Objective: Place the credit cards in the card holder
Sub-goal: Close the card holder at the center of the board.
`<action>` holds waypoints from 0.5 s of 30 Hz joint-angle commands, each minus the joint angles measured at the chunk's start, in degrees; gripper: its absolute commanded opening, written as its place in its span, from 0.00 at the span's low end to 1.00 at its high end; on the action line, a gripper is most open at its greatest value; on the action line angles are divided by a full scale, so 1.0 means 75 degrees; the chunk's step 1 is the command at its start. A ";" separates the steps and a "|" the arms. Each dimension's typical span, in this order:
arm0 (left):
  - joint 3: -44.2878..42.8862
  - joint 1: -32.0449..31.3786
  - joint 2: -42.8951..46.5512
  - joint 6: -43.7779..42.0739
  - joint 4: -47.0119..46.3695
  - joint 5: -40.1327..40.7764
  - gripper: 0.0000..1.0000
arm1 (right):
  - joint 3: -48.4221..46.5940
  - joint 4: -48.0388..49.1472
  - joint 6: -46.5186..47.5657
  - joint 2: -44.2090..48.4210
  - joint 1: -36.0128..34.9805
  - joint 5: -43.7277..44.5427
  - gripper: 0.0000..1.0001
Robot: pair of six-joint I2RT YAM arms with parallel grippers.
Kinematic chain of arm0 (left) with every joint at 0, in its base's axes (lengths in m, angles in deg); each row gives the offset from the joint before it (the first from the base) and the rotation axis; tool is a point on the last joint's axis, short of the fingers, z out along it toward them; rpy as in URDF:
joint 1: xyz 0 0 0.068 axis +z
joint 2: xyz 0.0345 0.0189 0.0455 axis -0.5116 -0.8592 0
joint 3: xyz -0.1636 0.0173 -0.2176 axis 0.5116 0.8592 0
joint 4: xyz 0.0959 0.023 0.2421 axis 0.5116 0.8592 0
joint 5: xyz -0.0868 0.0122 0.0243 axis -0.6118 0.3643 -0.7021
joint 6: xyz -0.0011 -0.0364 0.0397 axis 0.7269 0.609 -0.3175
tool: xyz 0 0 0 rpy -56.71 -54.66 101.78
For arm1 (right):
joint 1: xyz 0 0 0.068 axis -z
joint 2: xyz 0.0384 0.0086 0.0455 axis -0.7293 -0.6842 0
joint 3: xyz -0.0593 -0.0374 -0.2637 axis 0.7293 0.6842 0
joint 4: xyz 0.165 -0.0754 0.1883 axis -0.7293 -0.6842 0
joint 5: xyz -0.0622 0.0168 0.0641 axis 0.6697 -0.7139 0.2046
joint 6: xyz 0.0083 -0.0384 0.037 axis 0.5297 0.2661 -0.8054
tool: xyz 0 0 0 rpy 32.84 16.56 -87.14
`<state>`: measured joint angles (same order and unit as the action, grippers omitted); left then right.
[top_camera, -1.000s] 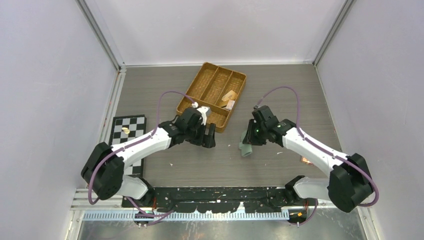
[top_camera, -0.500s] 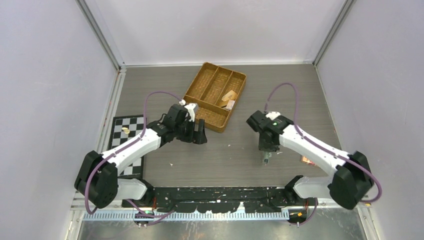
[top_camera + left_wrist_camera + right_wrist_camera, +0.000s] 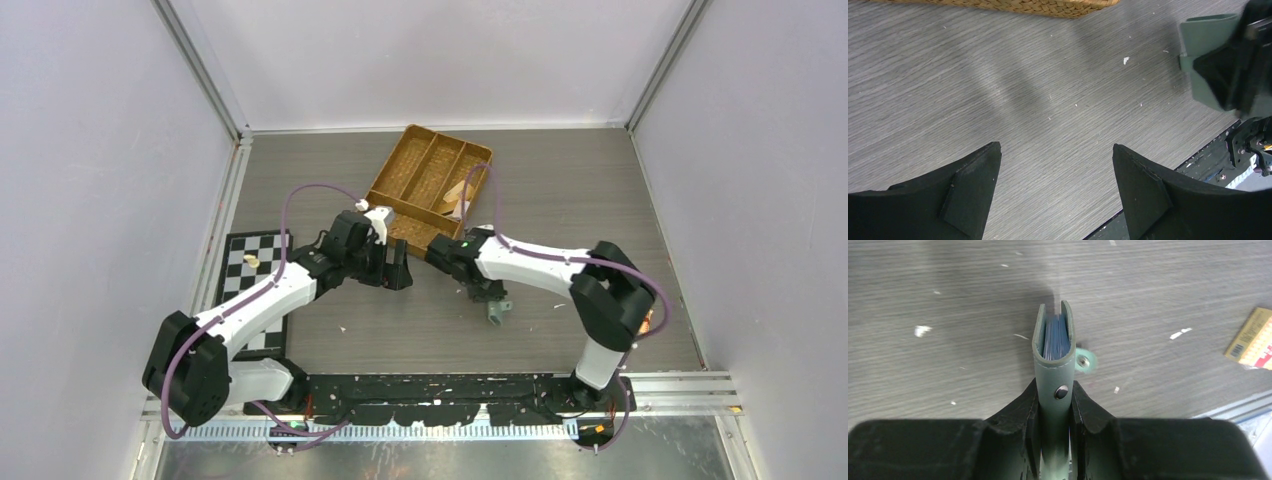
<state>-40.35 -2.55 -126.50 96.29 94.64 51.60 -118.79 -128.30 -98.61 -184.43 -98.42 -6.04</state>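
Note:
My right gripper (image 3: 1054,390) is shut on the sage-green card holder (image 3: 1053,365), which it holds folded and edge-on just above the table. Blue edges of the credit cards (image 3: 1056,337) show between its two flaps. The snap tab (image 3: 1084,361) hangs off its right side. In the top view the card holder (image 3: 496,311) sticks out below the right gripper (image 3: 489,297) at the table's middle. My left gripper (image 3: 1057,155) is open and empty over bare table, to the left of the card holder (image 3: 1205,37). Seen from above, the left gripper (image 3: 398,268) is near the tray's near corner.
A woven brown divided tray (image 3: 405,170) lies at the back centre with small items in it. A chessboard (image 3: 240,262) sits at the left edge under the left arm. A gold and red card-like item (image 3: 1252,340) lies on the table at the right.
The right gripper has stayed over about the same spot with the card holder, turning it edge-on. The left arm pulled back a little to the left, its gripper still open.

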 commanded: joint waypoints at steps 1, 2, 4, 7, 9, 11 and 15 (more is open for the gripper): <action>0.0024 -0.0004 0.0171 -0.0155 -0.0180 0.0086 0.85 | -0.0714 0.0432 -0.0153 -0.0688 -0.0368 0.0146 0.26; 0.0030 -0.0001 0.0171 -0.0149 -0.0201 0.0089 0.85 | -0.0851 0.0487 -0.0137 -0.0814 -0.0454 0.0108 0.32; 0.0021 -0.0005 0.0171 -0.0143 -0.0213 0.0046 0.85 | -0.0943 0.0683 -0.0080 -0.0974 -0.0615 -0.0030 0.41; -0.0057 -0.0004 0.0170 -0.0109 -0.0180 -0.0126 0.84 | -0.0810 0.1186 -0.0066 -0.0892 -0.0859 -0.0267 0.59; -0.0064 -0.0011 0.0191 -0.0108 -0.0176 -0.0178 0.84 | -0.0682 0.1528 -0.0031 -0.0676 -0.0911 -0.0499 0.64; -0.0051 -0.0017 0.0197 -0.0139 -0.0183 -0.0211 0.84 | -0.0697 0.1681 0.0071 -0.0437 -0.0925 -0.0650 0.66; -0.0005 -0.0053 0.0061 0.0007 -0.0321 -0.0495 0.81 | -0.0849 0.1542 0.0235 -0.0016 -0.0980 -0.0568 0.67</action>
<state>-40.31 -2.55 -126.50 96.24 94.62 50.73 -123.31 -118.10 -97.71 -190.09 -105.48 -11.06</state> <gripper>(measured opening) 0.828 0.666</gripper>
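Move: The right hand still pinches the folded card holder near its upturned spine, the holder's middle lying directly below the fingers by about 3 cm. The bare board spot for it is about 5 cm left, level fore and aft, and 5 cm down. The wicker tray's middle stands some 28 cm ahead and 13 cm left, the white card box in it about 24 ahead and 6 left. From the left hand the holder is roughly 18 cm right, 3 cm back and 7 lower. The right hand sweeps left about 8.5 cm, dipping some 2.5 cm towards the board at first and coming up slightly at the end, laying the card holder over onto its side with the spine to the left. Early in the sweep the fingers begin to spread from their narrow pinch to about two thirds open and let go of the holder, the wrist rolling some 10 degrees so its left side lifts and turning a little counter-clockwise as the hand travels on left past the spine. ##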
